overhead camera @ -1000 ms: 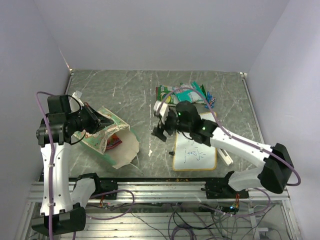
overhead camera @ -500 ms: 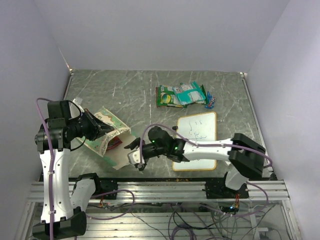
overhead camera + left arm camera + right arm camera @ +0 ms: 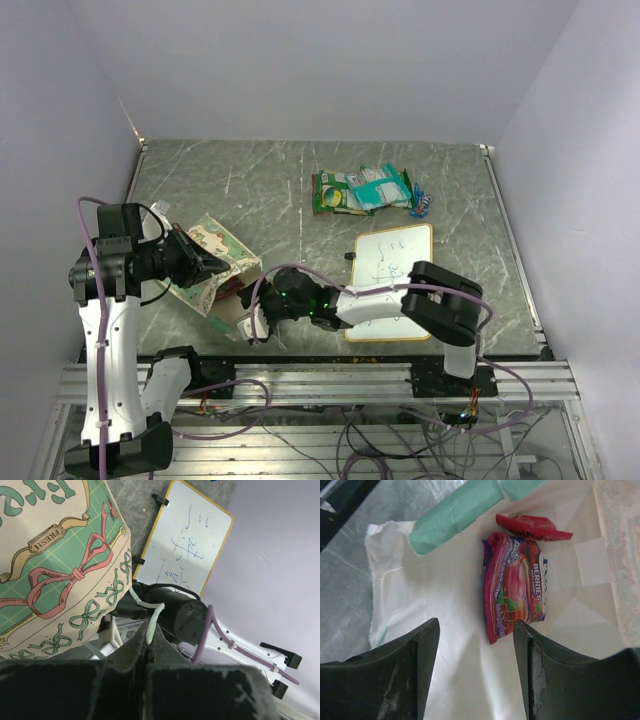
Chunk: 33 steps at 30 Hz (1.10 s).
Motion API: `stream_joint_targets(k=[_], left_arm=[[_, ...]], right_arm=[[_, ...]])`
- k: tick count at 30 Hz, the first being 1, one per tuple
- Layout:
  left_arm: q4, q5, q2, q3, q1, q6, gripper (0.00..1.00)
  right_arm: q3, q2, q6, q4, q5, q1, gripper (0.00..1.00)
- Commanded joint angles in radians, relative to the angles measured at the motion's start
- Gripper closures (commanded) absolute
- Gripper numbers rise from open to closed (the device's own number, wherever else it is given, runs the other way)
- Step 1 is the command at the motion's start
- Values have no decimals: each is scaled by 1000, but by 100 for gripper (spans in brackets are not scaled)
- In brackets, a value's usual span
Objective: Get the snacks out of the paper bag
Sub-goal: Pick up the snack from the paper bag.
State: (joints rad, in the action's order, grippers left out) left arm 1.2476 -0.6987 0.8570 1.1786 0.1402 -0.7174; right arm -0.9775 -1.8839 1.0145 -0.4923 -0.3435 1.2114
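Observation:
The paper bag [image 3: 215, 245] lies on its side at the left of the table, its mouth toward the front right. My left gripper [image 3: 203, 264] is shut on its pale string handle [image 3: 150, 622] and holds the top side up. My right gripper [image 3: 250, 320] is open at the bag's mouth; in the right wrist view [image 3: 475, 630] its fingers point into the cream inside [image 3: 445, 605]. A pink berries snack packet [image 3: 515, 580] lies just beyond the fingertips, with a small red packet [image 3: 532, 526] farther in and the bag's mint-green paper handle at its mouth.
A pile of green snack packets [image 3: 362, 190] and small blue candy [image 3: 422, 205] lies at the back of the table. The whiteboard [image 3: 395, 265] lies right of the bag, partly under my right arm; it also shows in the left wrist view [image 3: 185, 545].
My right arm has swung from near the snack pile down and left to the bag's mouth, gripper open. My left gripper has kept hold of the handle, and the bag's top edge has shifted slightly toward the front.

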Motion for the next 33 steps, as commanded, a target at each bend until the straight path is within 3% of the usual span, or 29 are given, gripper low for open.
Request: stream_joint_targets(k=[1,20,26,29,31,33], left_arm=[[29,-67,8,42,-9,53,93],[114,-157,123,145,-7,245,93],[136,-118,163,176,-7,262,93],[128,-98,160,180,-8,242,93],[107,-88,145,166,-8,216,93],[67,-76,121,144,-8,171,93]], right_arm=[[-74,-80,37,-71,80,10,40],[-319,-415,58,-217,305,11,44],[-333,-424,24,-269,294,10,65],[-312,-374,-15,-256,303,9,81],[-299,-343,-44,-247,318,9,98],[-284,-305,-80,-244,333,8,100]])
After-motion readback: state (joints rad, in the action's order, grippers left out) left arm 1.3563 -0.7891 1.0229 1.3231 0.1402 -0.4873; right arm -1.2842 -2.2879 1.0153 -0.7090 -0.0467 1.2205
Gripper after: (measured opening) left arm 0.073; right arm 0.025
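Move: The berries snack lies inside the tipped bag, some 6 cm ahead of the open right hand, 8 cm to its left and about 4 cm lower. A small red packet rests about 1 cm ahead, 11 cm left and 3 cm below that hand, and the bag's lower lip sits some 5 cm back, 1 cm right and 7 cm below it. From the left hand, which already grips the bag's handle cord, the snack is about 5 cm ahead, 9 cm left and 23 cm down. The right hand reaches forward and left, about 7 cm each way, and some 4 cm down through the bag's mouth to the snack, its fingers swinging about 15 degrees clockwise; there it stops and shuts from a little over half open, pinching the snack's near edge between its fingertips. Meanwhile the left hand keeps the handle cord pinched and holds the bag open, rising about 1.5 cm and turning some 10 degrees clockwise. ##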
